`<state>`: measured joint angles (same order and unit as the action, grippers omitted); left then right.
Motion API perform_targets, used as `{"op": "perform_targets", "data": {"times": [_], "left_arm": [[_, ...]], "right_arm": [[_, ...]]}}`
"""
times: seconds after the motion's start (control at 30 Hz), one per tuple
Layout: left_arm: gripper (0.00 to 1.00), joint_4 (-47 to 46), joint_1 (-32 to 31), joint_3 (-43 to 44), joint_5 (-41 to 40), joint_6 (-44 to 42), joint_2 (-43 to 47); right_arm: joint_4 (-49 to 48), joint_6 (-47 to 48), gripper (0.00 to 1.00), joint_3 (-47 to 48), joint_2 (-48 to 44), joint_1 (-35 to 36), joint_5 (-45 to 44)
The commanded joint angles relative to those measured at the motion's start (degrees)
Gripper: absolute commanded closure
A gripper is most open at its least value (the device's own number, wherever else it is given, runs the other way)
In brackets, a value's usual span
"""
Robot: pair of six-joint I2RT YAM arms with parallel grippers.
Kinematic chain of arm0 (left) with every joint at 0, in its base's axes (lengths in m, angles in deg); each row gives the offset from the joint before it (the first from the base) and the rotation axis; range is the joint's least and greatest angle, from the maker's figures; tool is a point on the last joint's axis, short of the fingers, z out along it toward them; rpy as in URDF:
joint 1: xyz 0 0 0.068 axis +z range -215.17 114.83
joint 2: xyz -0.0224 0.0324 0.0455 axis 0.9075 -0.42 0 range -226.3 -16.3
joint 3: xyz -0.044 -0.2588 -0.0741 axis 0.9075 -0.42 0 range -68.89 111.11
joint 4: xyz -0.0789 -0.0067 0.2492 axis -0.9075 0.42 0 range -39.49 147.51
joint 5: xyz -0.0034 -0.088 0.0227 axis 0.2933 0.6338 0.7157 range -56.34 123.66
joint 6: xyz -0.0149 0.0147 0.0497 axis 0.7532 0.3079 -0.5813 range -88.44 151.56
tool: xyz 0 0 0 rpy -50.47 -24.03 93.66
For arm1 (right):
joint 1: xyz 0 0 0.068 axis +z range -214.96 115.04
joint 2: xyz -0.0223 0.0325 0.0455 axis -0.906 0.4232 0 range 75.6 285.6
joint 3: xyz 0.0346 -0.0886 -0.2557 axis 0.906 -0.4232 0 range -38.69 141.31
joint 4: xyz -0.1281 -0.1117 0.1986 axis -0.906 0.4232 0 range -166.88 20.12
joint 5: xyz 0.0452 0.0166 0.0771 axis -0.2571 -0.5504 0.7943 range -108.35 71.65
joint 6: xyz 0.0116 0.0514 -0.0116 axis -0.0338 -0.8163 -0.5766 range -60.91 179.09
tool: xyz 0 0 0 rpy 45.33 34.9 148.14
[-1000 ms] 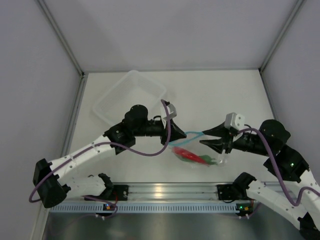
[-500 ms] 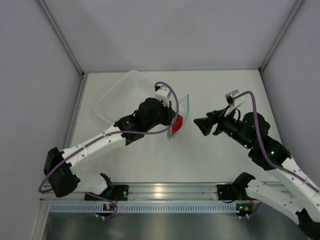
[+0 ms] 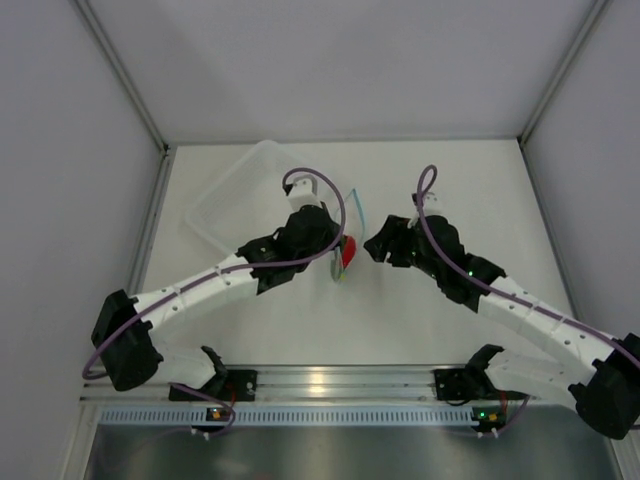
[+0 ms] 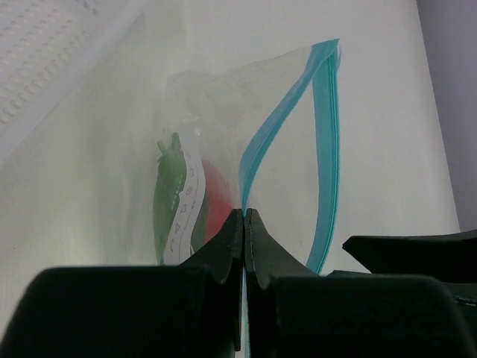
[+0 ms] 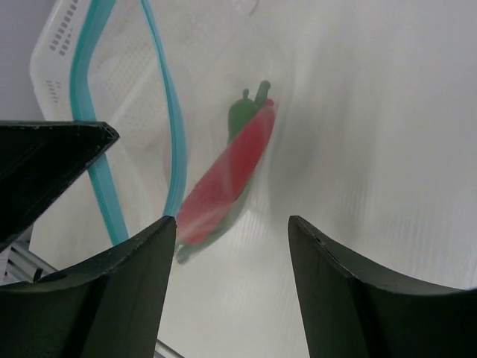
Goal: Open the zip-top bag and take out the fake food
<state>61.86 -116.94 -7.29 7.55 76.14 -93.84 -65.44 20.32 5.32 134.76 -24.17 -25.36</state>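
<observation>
The zip-top bag (image 3: 350, 225) hangs above the table with its teal zip strip (image 4: 326, 134) parted into an open loop. My left gripper (image 4: 244, 214) is shut on one side of that strip, and in the top view the left gripper (image 3: 335, 252) is at the bag's left. The fake food lies inside: a red pepper (image 5: 227, 179) and a green pepper (image 5: 242, 115), also seen as red pepper (image 4: 216, 198) and green pepper (image 4: 170, 190). My right gripper (image 5: 231, 224) is open just right of the bag (image 5: 209, 89), touching nothing; the top view shows this right gripper (image 3: 373, 247) close by.
The clear rigid tub (image 3: 240, 190) sits at the back left, behind the left arm, and shows as a white perforated wall (image 5: 52, 67). One right finger (image 4: 410, 246) enters the left wrist view. Grey walls enclose the white table (image 3: 470, 200).
The right gripper let go of the bag's strip, opened, and swung left toward the bag. The left arm carried the bag down and toward the back, where it now hangs open.
</observation>
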Motion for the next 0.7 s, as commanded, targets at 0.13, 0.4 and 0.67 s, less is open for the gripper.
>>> {"op": "perform_targets", "data": {"times": [0.13,0.4,0.67], "left_arm": [[1.0,-6.52,-1.4,-1.66,-2.81,5.08,-0.42],[1.0,-6.79,-2.81,-1.57,-2.98,5.7,-1.04],[1.0,-6.7,-2.72,-5.08,-6.76,4.03,1.33]], "right_arm": [[-10.91,-3.25,0.38,-1.21,-1.77,1.3,-1.35],[-11.62,0.25,0.61,3.0,6.31,1.48,0.07],[-1.88,5.53,0.99,-0.93,3.43,1.48,-15.81]]}}
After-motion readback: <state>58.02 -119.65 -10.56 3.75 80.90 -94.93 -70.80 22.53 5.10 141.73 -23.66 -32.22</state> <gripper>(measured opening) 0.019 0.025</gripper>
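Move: The right hand's open fingers stand beside the bag's free blue zip edge, which lies about 3 cm to their left and 2 cm ahead, some 1 cm lower. The left fingertips, already pinching the opposite edge, are about 7 cm left and 3 cm ahead of the right hand; the red and green food hangs 5 cm left, 3 cm ahead and roughly 8 cm below it. From the left hand the free edge is about 4 cm right and 2 cm ahead, 2 cm lower. Rising some 2 cm with its fingers spread, the right hand edges forward and left to the bag's free zip edge, then dips about 5 cm while the fingers shut and pinch that edge, drawing back to the right by about 2 cm at the last. The left hand keeps its pinch on the other edge, shifting slightly right and then sinking a little. ##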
